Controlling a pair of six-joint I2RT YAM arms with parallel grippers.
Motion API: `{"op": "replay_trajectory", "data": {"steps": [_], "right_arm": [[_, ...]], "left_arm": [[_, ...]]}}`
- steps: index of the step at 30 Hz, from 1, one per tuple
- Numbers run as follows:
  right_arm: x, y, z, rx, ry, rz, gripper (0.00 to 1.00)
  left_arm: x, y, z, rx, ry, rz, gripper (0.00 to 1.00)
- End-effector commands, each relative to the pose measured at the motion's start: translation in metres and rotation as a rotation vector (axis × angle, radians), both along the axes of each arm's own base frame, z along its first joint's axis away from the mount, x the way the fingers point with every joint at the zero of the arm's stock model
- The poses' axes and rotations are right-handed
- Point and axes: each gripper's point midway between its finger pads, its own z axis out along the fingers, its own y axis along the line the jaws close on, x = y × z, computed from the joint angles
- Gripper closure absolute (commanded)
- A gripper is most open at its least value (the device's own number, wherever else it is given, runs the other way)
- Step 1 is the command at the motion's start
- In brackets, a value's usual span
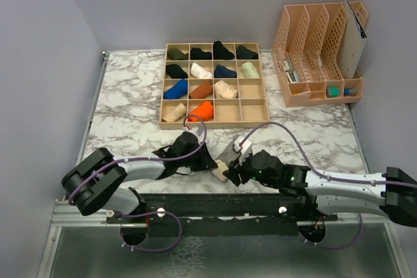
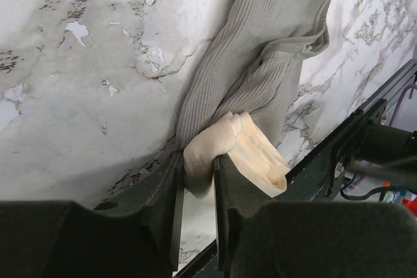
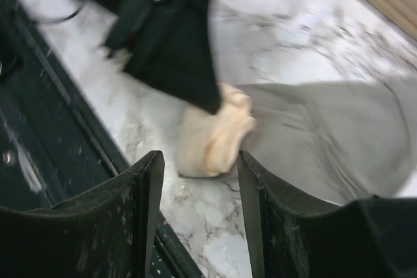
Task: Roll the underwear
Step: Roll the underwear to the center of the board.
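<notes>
The grey ribbed underwear (image 2: 260, 50) with a cream band (image 2: 251, 151) lies on the marble table near the front edge (image 1: 226, 159). My left gripper (image 2: 197, 161) is shut on a folded end of the cream band, which bulges up between its fingers. In the top view this gripper (image 1: 210, 163) sits just left of the garment. My right gripper (image 3: 200, 157) is open, its fingers a little short of the bunched cream band (image 3: 218, 136), with nothing between them. The grey cloth (image 3: 326, 141) spreads out to the right behind it. From above, the right gripper (image 1: 234, 172) is at the garment's near right side.
A wooden compartment tray (image 1: 214, 124) with several rolled garments stands behind the grippers. A peach file organiser (image 1: 319, 56) is at the back right. The black mounting rail (image 1: 215, 203) runs along the near table edge, close under both grippers.
</notes>
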Motion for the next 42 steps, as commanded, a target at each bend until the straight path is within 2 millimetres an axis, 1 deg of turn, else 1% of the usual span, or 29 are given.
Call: {"op": "replay_trajectory", "data": {"steps": [1, 3, 4, 5, 8, 11, 14, 18, 21, 24, 27, 28, 30, 32, 37, 39, 41, 42], "right_arm": [[-0.044, 0.038, -0.008, -0.193, -0.25, 0.472, 0.48], [-0.048, 0.048, -0.013, -0.286, -0.415, 0.549, 0.47], [-0.053, 0.052, -0.018, -0.329, -0.482, 0.621, 0.47], [-0.053, 0.055, -0.024, -0.382, -0.55, 0.668, 0.47], [-0.045, 0.057, -0.034, -0.504, -0.674, 0.676, 0.46], [-0.04, 0.061, -0.034, -0.553, -0.779, 0.67, 0.46], [-0.033, 0.062, -0.034, -0.572, -0.831, 0.636, 0.46], [-0.022, 0.055, -0.041, -0.625, -0.801, 0.56, 0.48], [-0.019, 0.046, -0.048, -0.64, -0.75, 0.5, 0.5], [-0.019, 0.037, -0.055, -0.651, -0.673, 0.459, 0.5], [-0.024, 0.035, -0.063, -0.681, -0.611, 0.47, 0.51], [-0.024, 0.037, -0.063, -0.676, -0.607, 0.464, 0.51], [-0.017, 0.039, -0.058, -0.675, -0.608, 0.405, 0.51], [-0.014, 0.043, -0.05, -0.682, -0.609, 0.38, 0.51], [-0.002, 0.051, -0.027, -0.602, -0.592, 0.204, 0.5], [-0.001, 0.053, -0.02, -0.534, -0.541, 0.127, 0.5], [0.003, 0.048, -0.011, -0.443, -0.443, -0.047, 0.47], [0.003, 0.044, -0.011, -0.415, -0.395, -0.105, 0.47]], "left_arm": [[-0.016, 0.025, -0.032, 0.15, 0.077, 0.003, 0.75], [-0.016, 0.023, -0.03, 0.151, 0.077, -0.008, 0.75], [-0.016, 0.022, -0.029, 0.152, 0.08, -0.014, 0.75], [-0.016, 0.021, -0.028, 0.151, 0.082, -0.019, 0.75], [-0.017, 0.02, -0.027, 0.16, 0.088, -0.033, 0.74], [-0.018, 0.019, -0.026, 0.161, 0.097, -0.038, 0.74], [-0.019, 0.019, -0.027, 0.161, 0.106, -0.037, 0.74], [-0.02, 0.019, -0.027, 0.159, 0.112, -0.038, 0.74], [-0.02, 0.019, -0.025, 0.159, 0.108, -0.039, 0.74], [-0.019, 0.019, -0.023, 0.159, 0.106, -0.036, 0.74], [-0.018, 0.018, -0.021, 0.15, 0.102, -0.034, 0.74], [-0.018, 0.017, -0.02, 0.148, 0.103, -0.035, 0.74], [-0.017, 0.016, -0.018, 0.144, 0.103, -0.034, 0.74], [-0.017, 0.016, -0.017, 0.151, 0.105, -0.035, 0.74], [-0.016, 0.016, -0.017, 0.153, 0.107, -0.032, 0.74], [-0.016, 0.016, -0.017, 0.155, 0.105, -0.03, 0.74], [-0.014, 0.018, -0.017, 0.162, 0.1, -0.017, 0.75], [-0.013, 0.02, -0.017, 0.165, 0.097, -0.009, 0.76]]}}
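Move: The cream-and-grey underwear roll, pinned at its left end by the left fingers, lies roughly 5 cm to the left of the right hand, about 1 cm farther out and some 7 cm below. The loose grey part spreads about 7 cm straight ahead of the right hand, 8 cm lower; the orange roll in the tray is some 21 cm ahead and 12 cm left. From the left hand, the underwear roll's middle is about 2 cm right and 1 cm back. Sweeping back, left and down, the right hand swings about 6 cm to the near side of the underwear roll, rolling about its finger line counter-clockwise as looked along the fingers; it then works forward again, low over the bundle, and finally rises some 3 cm, open fingers above the roll, turned about 45 degrees in all. The left fingers stay put and keep their pinch on the roll's left end. ##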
